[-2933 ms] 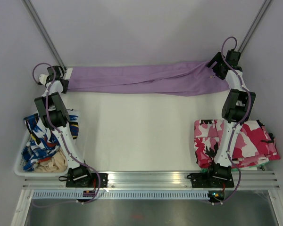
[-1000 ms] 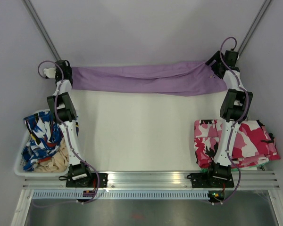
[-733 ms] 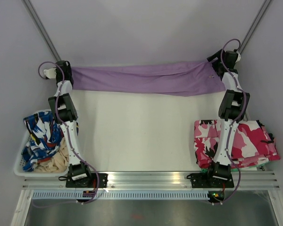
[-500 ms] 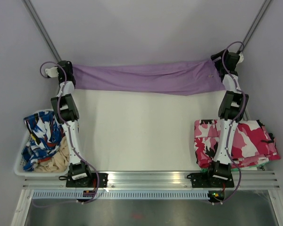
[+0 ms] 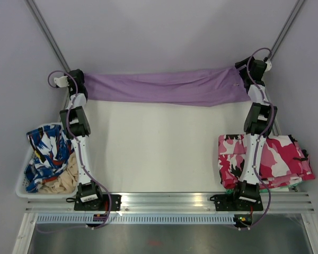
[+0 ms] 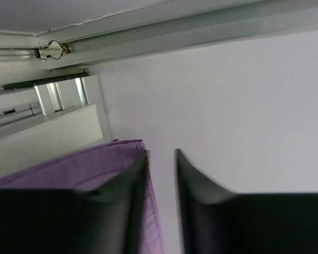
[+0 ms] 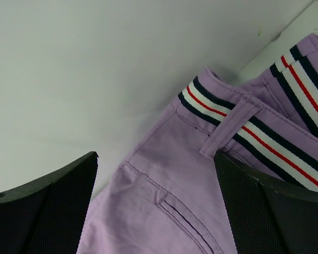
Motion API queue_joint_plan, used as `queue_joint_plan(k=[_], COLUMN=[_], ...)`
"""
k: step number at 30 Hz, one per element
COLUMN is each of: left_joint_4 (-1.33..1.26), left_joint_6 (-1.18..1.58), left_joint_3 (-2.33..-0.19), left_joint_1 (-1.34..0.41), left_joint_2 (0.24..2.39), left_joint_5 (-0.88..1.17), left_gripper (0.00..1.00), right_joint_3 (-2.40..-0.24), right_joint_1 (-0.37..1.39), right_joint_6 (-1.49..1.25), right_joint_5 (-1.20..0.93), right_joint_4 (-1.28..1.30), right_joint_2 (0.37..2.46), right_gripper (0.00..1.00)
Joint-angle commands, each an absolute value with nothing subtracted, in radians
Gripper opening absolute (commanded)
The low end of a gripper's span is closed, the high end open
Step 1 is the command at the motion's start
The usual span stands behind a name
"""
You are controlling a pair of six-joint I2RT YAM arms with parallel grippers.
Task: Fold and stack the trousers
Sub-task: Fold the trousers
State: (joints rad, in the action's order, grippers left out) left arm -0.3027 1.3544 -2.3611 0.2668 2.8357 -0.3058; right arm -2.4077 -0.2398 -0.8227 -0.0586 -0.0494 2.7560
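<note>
The lilac trousers (image 5: 164,87) lie stretched out in a long band along the table's far edge, waist at the right and leg ends at the left. My left gripper (image 5: 79,79) is at the leg ends. In the left wrist view its jaws (image 6: 161,153) stand a narrow gap apart. The hem (image 6: 95,164) rests against the left finger (image 6: 132,185), and nothing is clamped. My right gripper (image 5: 248,71) hangs over the waist. In the right wrist view it (image 7: 156,156) is wide open above the striped waistband (image 7: 238,124) and the back pocket (image 7: 191,225).
A folded pink camouflage garment (image 5: 278,159) lies at the right front beside the right arm. A white basket (image 5: 20,185) at the left front holds blue-and-white clothing (image 5: 45,153). The back wall rises just behind the trousers. A metal rail (image 5: 169,200) runs along the near edge.
Both arms have reached further back and the trousers still lie along the far edge. The left gripper has shifted right, and its jaws have parted a little.
</note>
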Motion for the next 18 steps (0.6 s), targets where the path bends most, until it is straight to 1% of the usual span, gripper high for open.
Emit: queue_joint_plan(k=[1,3,4,6,7,8,9,10,11,12,13,15,18], left_joint_4=[-0.350,-0.359,-0.374,-0.405,-0.482,-0.541,-0.602,-0.686,-0.708,-0.718,-0.729,-0.738,-0.628], left_joint_6=[1.278,1.241,1.211,1.181,1.148,1.138,1.137,1.134,1.128,1.118,1.108,1.051,1.026], left_joint_3=[-2.347,-2.295,-2.225,-2.131,-2.008,-1.929,-1.781,-1.723,-1.668,-1.579,-1.544,-1.488,-1.495], left_joint_1=[0.268,0.268,0.275,0.276,0.272,0.268,0.264,0.252,0.244,0.236,0.212,0.171,0.120], left_joint_2=[2.743,2.689,2.624,2.545,2.501,2.408,2.366,2.324,2.256,2.222,2.192,2.131,2.097], left_joint_5=[-0.246,-0.172,-0.143,-0.063,-0.042,-0.013,-0.005,0.001,0.043,0.048,0.052,0.090,0.100], left_gripper=[0.46,0.55,0.61,0.65,0.68,0.70,0.73,0.74,0.75,0.75,0.77,0.78,0.78], right_joint_3=[-2.436,-2.419,-2.396,-2.370,-2.329,-2.301,-2.271,-2.219,-2.191,-2.148,-2.128,-2.086,-2.085], right_joint_1=[-0.232,-0.226,-0.219,-0.212,-0.203,-0.198,-0.190,-0.186,-0.178,-0.160,-0.147,-0.097,-0.022], right_joint_6=[-0.726,-0.657,-0.631,-0.577,-0.533,-0.517,-0.505,-0.500,-0.502,-0.505,-0.506,-0.494,-0.459], right_joint_5=[-0.061,-0.092,-0.106,-0.135,-0.147,-0.170,-0.242,-0.277,-0.310,-0.361,-0.377,-0.423,-0.448], right_joint_4=[-0.005,0.055,0.073,0.126,0.138,0.141,0.134,0.123,0.103,0.091,0.081,0.055,0.069], right_joint_2=[2.652,2.585,2.560,2.484,2.459,2.407,2.383,2.363,2.327,2.310,2.298,2.273,2.293], right_gripper=[0.98,0.98,0.98,0.98,0.98,0.98,0.98,0.98,0.98,0.98,0.98,0.98,0.98])
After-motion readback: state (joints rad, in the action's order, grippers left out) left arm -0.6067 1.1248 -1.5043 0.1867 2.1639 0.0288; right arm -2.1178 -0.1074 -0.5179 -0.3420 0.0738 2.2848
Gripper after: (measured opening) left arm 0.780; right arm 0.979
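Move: The purple trousers lie flat along the far side of the table, between the hands. Their middle is some 51 cm to the right of the left hand and 44 cm to the left of the right hand, about 5 cm nearer the base and a few centimetres lower than both. The leg ends lie just under the left hand, about 4 cm back and 2 cm right; the waistband end lies about 4 cm back and 2 cm right of the right hand. Up and inward over the trousers, both hands leave the two ends at once, after a slight dip, and draw back some way too. The left goes about 14 cm right and 12 cm up, its already parting fingers spreading wide and its wrist turning clockwise; the right rises some 15 cm and travels as far left, its fingers staying wide open, its wrist turning counter-clockwise nearly 30 degrees. ##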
